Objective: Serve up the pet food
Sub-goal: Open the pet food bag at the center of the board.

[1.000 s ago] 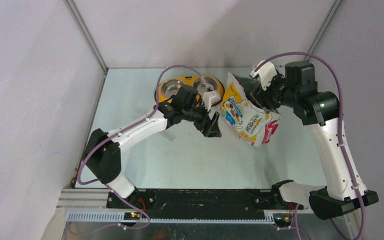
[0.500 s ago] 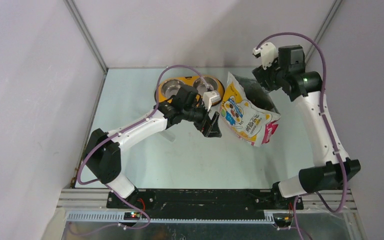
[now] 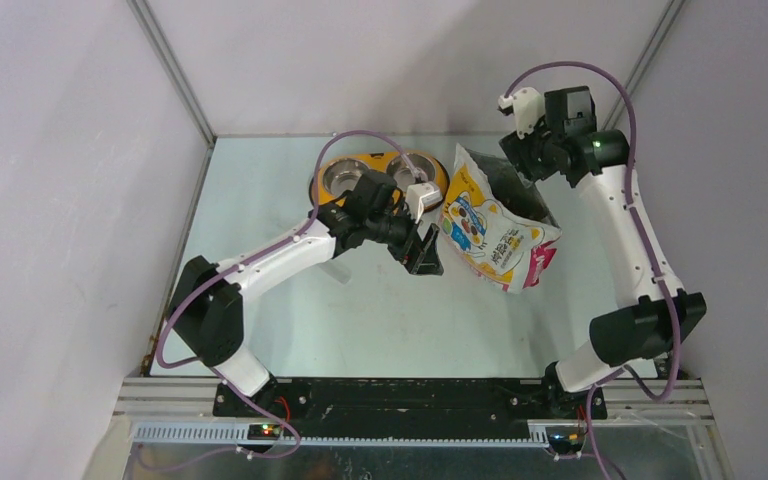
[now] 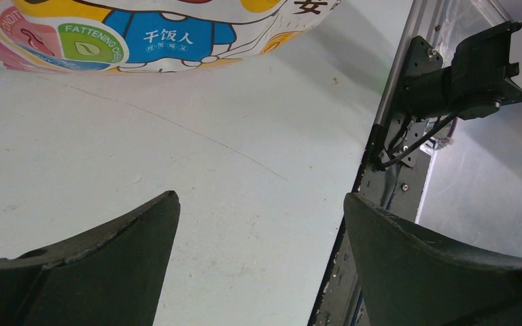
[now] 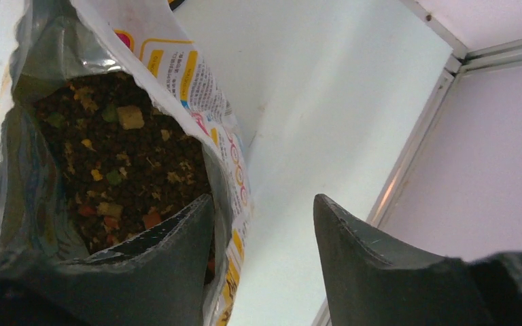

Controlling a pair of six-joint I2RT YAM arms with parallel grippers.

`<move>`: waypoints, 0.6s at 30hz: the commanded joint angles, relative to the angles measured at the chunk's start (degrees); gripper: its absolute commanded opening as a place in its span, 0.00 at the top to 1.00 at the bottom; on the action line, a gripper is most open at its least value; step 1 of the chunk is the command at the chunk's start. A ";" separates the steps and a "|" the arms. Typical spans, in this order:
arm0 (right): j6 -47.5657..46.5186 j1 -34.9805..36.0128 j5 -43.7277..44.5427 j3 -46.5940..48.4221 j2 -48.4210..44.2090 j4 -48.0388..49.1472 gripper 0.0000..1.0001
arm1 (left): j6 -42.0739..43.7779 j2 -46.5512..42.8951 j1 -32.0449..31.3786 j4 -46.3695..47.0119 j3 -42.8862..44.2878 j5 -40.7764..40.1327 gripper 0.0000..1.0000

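The pet food [image 5: 119, 163] is dark kibble with coloured bits, seen through the open mouth of a yellow-white foil bag [image 3: 490, 235] that stands right of centre. My right gripper [image 5: 264, 198] hovers open over the bag's back rim. Its left finger is over the mouth and its right finger is outside, with the bag wall [image 5: 234, 170] close beside the left finger, not pinched. From above, the right gripper [image 3: 522, 160] sits at the bag's top back corner. My left gripper [image 3: 425, 252] stands wide open and empty just left of the bag [image 4: 149, 34], well above the table.
A yellow double bowl [image 3: 380, 178] with steel cups stands behind the left arm, left of the bag. A faint clear plastic shape [image 3: 338, 272] lies partly under the left forearm. Walls close off the back and both sides; the right arm's base [image 4: 462, 75] is at the near edge.
The right arm has moved down and back, and its gripper has moved from higher up to the bag's back rim. The left arm and the bag have not moved.
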 commanded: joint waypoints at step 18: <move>2.95 -0.20 15.81 8.65 -0.37 8.93 1.00 | -0.65 0.27 -0.39 0.68 3.18 1.21 0.02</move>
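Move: The pet food bag's far right rim lies just under the right fingers, some 4 cm below and about 1 cm forward and 1 cm left. The bag's middle is roughly 8 cm left of that hand, 3 cm back and 17 cm lower; the yellow double bowl sits about 31 cm left, 12 cm forward and 27 cm lower. From the left hand the rim is some 16 cm forward, 19 cm right and 7 cm higher. Right hand dips about 3 cm, pinches the bag's rim, then draws it 2 cm right and forward. ##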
